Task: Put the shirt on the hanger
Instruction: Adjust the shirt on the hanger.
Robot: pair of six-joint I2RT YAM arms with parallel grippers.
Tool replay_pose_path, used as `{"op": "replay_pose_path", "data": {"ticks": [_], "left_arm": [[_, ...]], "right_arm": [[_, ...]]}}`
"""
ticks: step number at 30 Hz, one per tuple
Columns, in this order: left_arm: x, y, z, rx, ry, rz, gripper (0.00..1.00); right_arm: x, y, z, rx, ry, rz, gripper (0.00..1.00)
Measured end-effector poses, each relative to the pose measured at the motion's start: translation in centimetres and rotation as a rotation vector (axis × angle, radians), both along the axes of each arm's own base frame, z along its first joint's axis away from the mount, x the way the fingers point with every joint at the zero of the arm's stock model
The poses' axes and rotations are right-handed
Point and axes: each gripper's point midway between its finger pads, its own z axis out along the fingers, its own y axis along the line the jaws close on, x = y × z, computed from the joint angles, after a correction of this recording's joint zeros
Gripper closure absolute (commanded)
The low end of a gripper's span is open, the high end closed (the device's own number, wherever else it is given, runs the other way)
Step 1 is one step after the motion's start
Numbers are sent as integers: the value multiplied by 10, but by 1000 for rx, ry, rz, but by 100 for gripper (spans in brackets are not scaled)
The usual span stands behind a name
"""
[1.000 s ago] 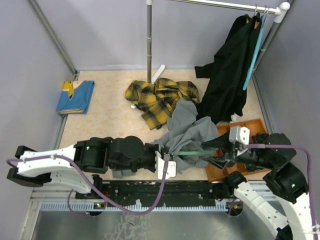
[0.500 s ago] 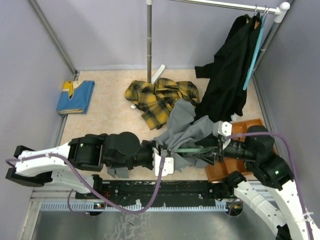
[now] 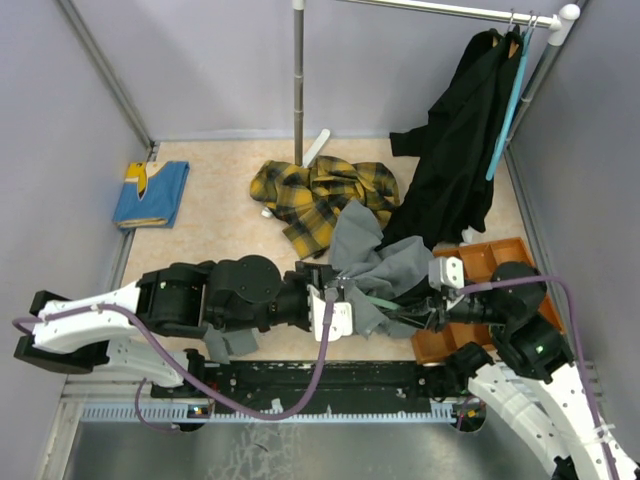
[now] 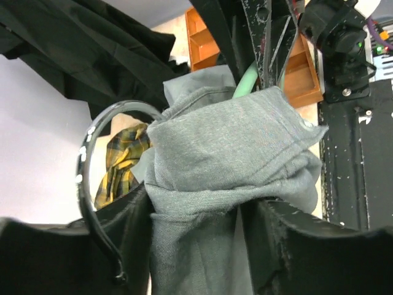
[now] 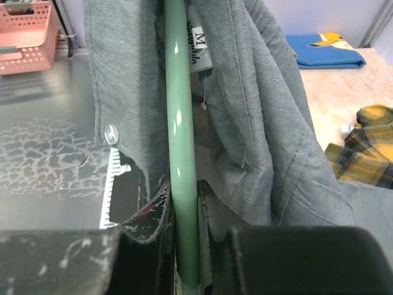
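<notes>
The grey shirt is bunched up between my two grippers at the front of the table. The pale green hanger runs through it, mostly covered by cloth. My left gripper reaches in from the left. In the left wrist view its jaws stand open around a fold of the shirt, with a gap at the right finger. The hanger pokes out behind the collar. My right gripper is shut on the hanger's green bar, inside the shirt.
A yellow plaid shirt lies mid-table by the rack's pole. A black garment hangs on the rail at right beside a teal hanger. An orange tray sits under my right arm. Folded blue cloth lies far left.
My right gripper moved left to the hanger and closed on its bar. My left gripper's jaws widened around the shirt. The shirt bunched up higher between the arms.
</notes>
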Motion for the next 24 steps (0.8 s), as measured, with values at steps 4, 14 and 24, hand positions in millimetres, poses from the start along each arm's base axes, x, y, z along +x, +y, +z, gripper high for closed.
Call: {"op": "replay_pose_path", "data": {"ticks": [4,14,24], "left_arm": [[5,-1,1,0,-17,27,22],[7,18,34,-69,-9,50,17],[0,56,36,-69,98,75,19]], "right_arm": [[-1,-4,-3,26,32,-43,100],[1,-11,-3,45,59,-123,100],[1,-16,-4,42,44,-155,100]]}}
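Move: The grey shirt's bunched collar and shoulder lie between the left hand's half-open fingers, centred about 3 cm to its right and level with it; the hanger hook curls out some 4 cm ahead of that hand. The green hanger bar, where the right fingers grip it, is about 8 cm to the left hand's right, 1 cm nearer the base and 3 cm lower. From the right hand the collar lies roughly 6 cm left, 1 cm ahead and 3 cm up. The grey shirt's collar comes free as the left fingers spread from half to wide open; after easing forward a touch, the left hand backs off it leftward by about 5 cm, rising some 4 cm, away from the hook and bar. The right fingers keep their pinch on the green hanger bar, drifting 1.5 cm right and turning about 10 degrees clockwise. ##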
